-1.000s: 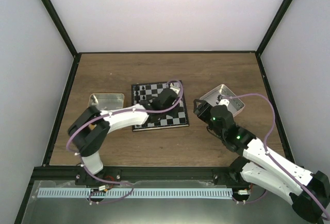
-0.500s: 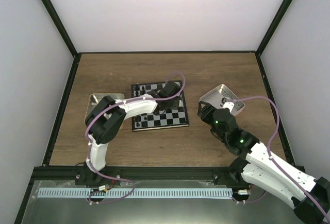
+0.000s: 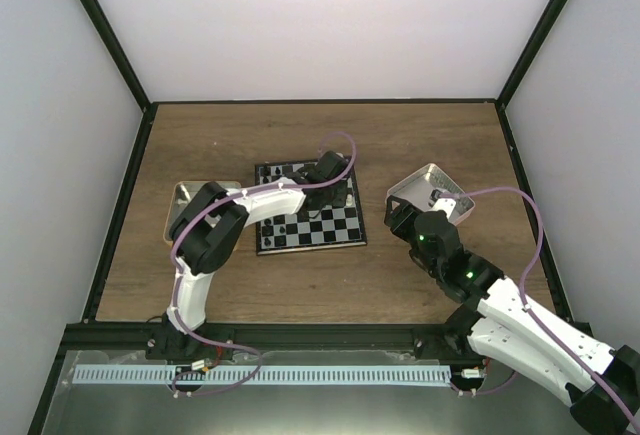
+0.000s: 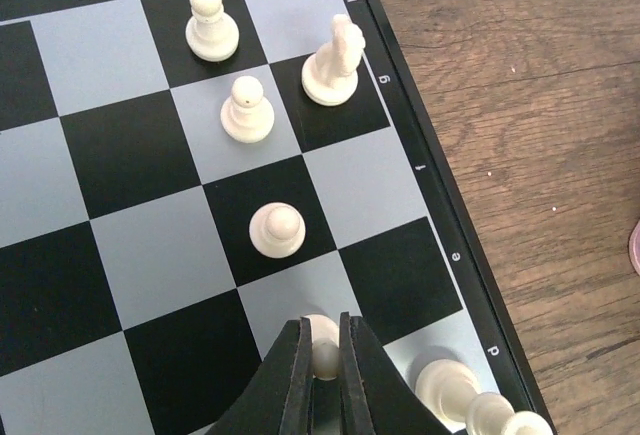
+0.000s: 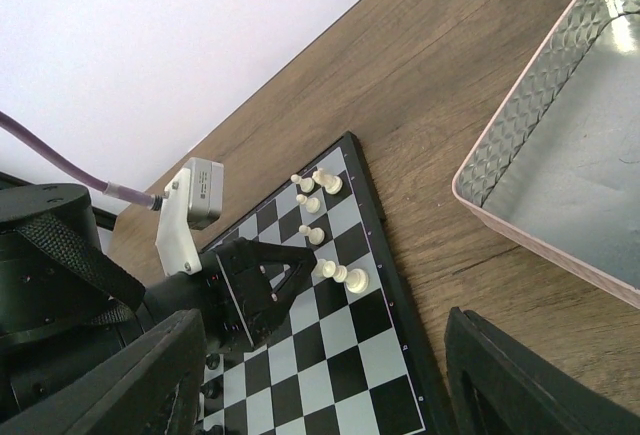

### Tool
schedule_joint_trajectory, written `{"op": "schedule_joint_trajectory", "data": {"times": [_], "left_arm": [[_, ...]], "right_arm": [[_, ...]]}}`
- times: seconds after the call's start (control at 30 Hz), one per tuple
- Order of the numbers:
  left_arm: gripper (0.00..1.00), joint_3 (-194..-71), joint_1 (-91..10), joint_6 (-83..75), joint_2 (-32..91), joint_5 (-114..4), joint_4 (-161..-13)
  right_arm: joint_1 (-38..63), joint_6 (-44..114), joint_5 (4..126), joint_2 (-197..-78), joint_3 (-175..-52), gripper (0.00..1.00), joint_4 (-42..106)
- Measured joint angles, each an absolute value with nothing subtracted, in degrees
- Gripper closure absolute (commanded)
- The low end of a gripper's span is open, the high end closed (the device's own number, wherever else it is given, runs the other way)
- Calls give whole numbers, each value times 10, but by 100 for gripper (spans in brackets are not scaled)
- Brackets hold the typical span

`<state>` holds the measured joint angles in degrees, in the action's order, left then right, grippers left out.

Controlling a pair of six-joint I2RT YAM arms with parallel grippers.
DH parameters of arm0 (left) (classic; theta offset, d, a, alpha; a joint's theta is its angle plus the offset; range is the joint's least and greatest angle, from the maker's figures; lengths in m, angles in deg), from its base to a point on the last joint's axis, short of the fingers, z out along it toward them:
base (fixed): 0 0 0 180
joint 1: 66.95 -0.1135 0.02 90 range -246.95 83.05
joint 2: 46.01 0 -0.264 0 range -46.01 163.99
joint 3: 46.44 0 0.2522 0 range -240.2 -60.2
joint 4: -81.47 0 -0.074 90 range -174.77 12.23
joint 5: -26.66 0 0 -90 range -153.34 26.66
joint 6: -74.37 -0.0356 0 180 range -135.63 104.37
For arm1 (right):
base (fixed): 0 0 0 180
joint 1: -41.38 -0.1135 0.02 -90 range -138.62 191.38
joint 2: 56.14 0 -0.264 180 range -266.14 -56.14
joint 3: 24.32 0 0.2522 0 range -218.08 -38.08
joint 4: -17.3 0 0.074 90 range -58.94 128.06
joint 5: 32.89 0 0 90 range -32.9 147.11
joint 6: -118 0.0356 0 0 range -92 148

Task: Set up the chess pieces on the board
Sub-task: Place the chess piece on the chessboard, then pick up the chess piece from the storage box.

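The board (image 4: 130, 145) fills the left wrist view, black and silvery checks with a dark border. My left gripper (image 4: 322, 327) is shut on a white pawn (image 4: 322, 353) over a light square near the board's right edge; I cannot tell if its base touches. Three white pawns (image 4: 277, 230) and a white knight (image 4: 335, 63) stand ahead, and one taller white piece (image 4: 450, 387) stands just right of the fingers. In the top view the left gripper (image 3: 335, 180) is over the board's (image 3: 307, 233) far right part. My right gripper (image 5: 322, 365) hangs open and empty beside the board's right edge.
A pink tray (image 3: 410, 187) sits right of the board, close behind the right gripper (image 3: 400, 217). A tan tray (image 3: 180, 198) lies left, partly hidden by the left arm. Black pieces (image 3: 275, 223) stand on the board's left side. Dark frame rails border the table.
The left arm has swung its gripper from the board's middle toward the far right corner, elbow raised over the tan tray. The right gripper has drifted slightly right, still open.
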<state>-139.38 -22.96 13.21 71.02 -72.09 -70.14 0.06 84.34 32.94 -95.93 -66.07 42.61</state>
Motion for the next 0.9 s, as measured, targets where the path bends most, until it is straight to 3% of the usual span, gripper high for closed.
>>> {"op": "schedule_joint_trajectory", "data": {"times": [0.17,0.43,0.73,0.9], "left_arm": [[88,-1396,-232,138,713,-719,-703],[64,-1396,-232,136,717,-711,-695],[60,-1377,-232,130,685,-701,-696],[55,-1321,-232,137,595,-729,-691]], "right_arm": [[1,843,329,-959,-661,33,426],[1,843,329,-959,-660,33,426],[1,843,330,-959,-660,33,426],[1,842,331,-960,-660,33,425]]}}
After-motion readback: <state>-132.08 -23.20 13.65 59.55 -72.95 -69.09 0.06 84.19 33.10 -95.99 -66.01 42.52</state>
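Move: The left fingers already pinch the white pawn by its head, on or just above its light square; the pawn's middle is about 1 cm under the hand point. The next white pawn stands some 3 cm straight ahead, the knight about 5 cm ahead and 2 cm right, and the tall white piece roughly 3 cm back and 3 cm right. From the idle right hand, the held pawn lies about 12 cm ahead, 16 cm left and 16 cm below. The left fingers let go of the white pawn, spreading to a bit under half open while the hand stays almost in place and settles about half a centimetre. Then the hand lifts straight off the pawn, gathering speed to about 5 cm up, and swings some 2.5 cm left and 2 cm back towards the robot, away from the row of white pieces. ##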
